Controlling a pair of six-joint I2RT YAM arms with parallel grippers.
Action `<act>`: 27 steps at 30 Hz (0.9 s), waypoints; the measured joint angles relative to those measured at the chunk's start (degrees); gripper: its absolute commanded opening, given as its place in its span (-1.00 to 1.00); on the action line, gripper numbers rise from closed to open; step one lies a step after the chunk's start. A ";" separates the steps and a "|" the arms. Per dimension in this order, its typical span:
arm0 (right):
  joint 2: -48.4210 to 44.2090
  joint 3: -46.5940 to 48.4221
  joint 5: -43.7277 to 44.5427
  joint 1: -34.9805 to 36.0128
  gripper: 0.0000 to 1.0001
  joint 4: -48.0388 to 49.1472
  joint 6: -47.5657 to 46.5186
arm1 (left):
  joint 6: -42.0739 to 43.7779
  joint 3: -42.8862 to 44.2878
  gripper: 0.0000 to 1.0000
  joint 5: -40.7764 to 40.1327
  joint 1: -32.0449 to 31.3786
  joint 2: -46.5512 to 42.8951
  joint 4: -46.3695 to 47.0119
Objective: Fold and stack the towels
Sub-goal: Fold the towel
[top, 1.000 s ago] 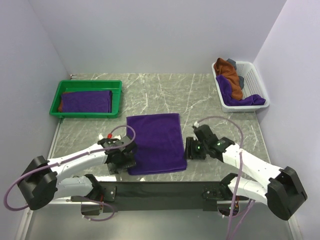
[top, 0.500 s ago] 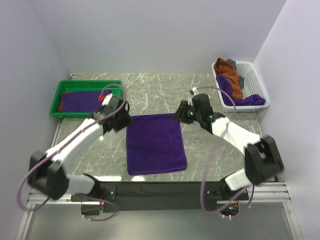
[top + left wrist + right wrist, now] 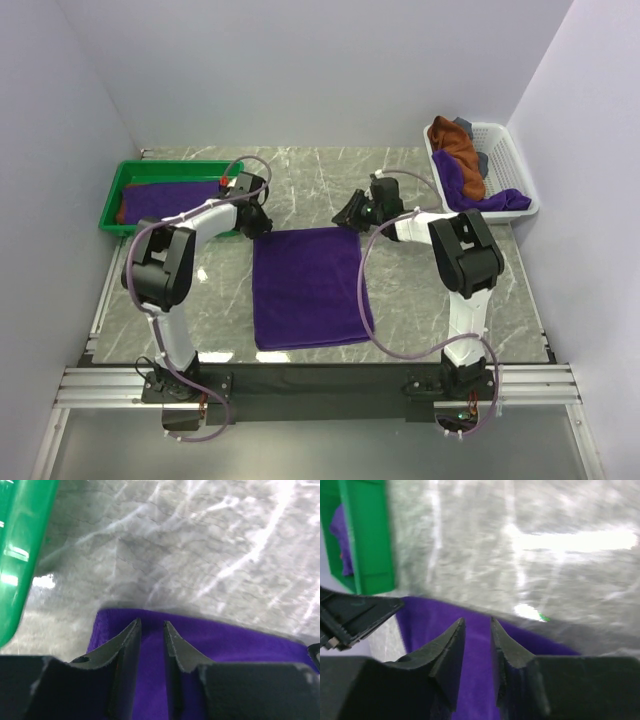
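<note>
A deep purple towel lies flat in the middle of the table. My left gripper is at its far left corner. In the left wrist view the gripper has its jaws a little apart just above the towel's far edge, with nothing held. My right gripper is at the far right corner. In the right wrist view the gripper also has its jaws a little apart over the towel, with nothing held. A folded purple towel lies in the green tray with a rust-brown edge showing under it.
A white basket at the back right holds a rust-brown towel, a purple towel and a small grey item. The green tray also shows in the left wrist view and the right wrist view.
Both arms have swung from the towel's near corners out to its far corners. The purple towel lies flat in the same place.
</note>
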 measured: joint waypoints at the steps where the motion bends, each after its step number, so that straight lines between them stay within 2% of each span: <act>1: 0.83 -0.09 -0.07 -0.31 -0.36 0.26 0.57 | 0.20 0.00 -0.40 0.00 0.13 0.61 0.26; 9: 2.34 -2.80 0.76 -4.96 -0.37 1.27 5.29 | -0.09 0.07 -0.37 -0.44 1.81 2.86 1.46; 15: 1.99 -2.43 1.75 -5.68 -0.37 0.20 4.57 | 0.46 2.12 -0.08 -1.38 1.81 3.74 0.66; 19: -0.55 -1.99 3.82 -5.68 -0.34 -4.74 0.28 | 1.51 3.74 0.28 -1.90 1.38 3.41 -0.92; 21: -2.69 -1.75 4.61 -5.66 -0.34 -7.48 -1.88 | 1.95 3.91 0.36 -2.23 0.61 2.19 -1.97; 24: -6.82 -0.70 5.18 -5.22 -0.34 -11.23 -5.64 | 1.99 3.82 0.35 -2.86 -2.23 -2.19 -4.48; 27: -10.78 -0.07 5.16 -3.96 -0.34 -13.22 -8.79 | 1.92 2.54 0.25 -4.15 -7.43 -8.87 -5.79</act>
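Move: The purple towel's far left corner lies about 3 cm to the left hand's left, level with it and 2 cm lower; the green tray's middle is some 29 cm left and 9 cm ahead. From the right hand, the towel's far right corner is about 5 cm right, 1 cm back and 3 cm down. The towel's middle lies roughly 18 cm back and 14 cm right of the left hand. Both hands sink 2-3 cm to the towel's far edge and spread apart, seeming to smooth it: the left goes only a little left and forward, the right slides about 6 cm right towards its corner, turning clockwise, then partly back. Both then rise clear, the left opening its fingers and swinging right and slightly back; the right's fingers keep their narrow gap. ##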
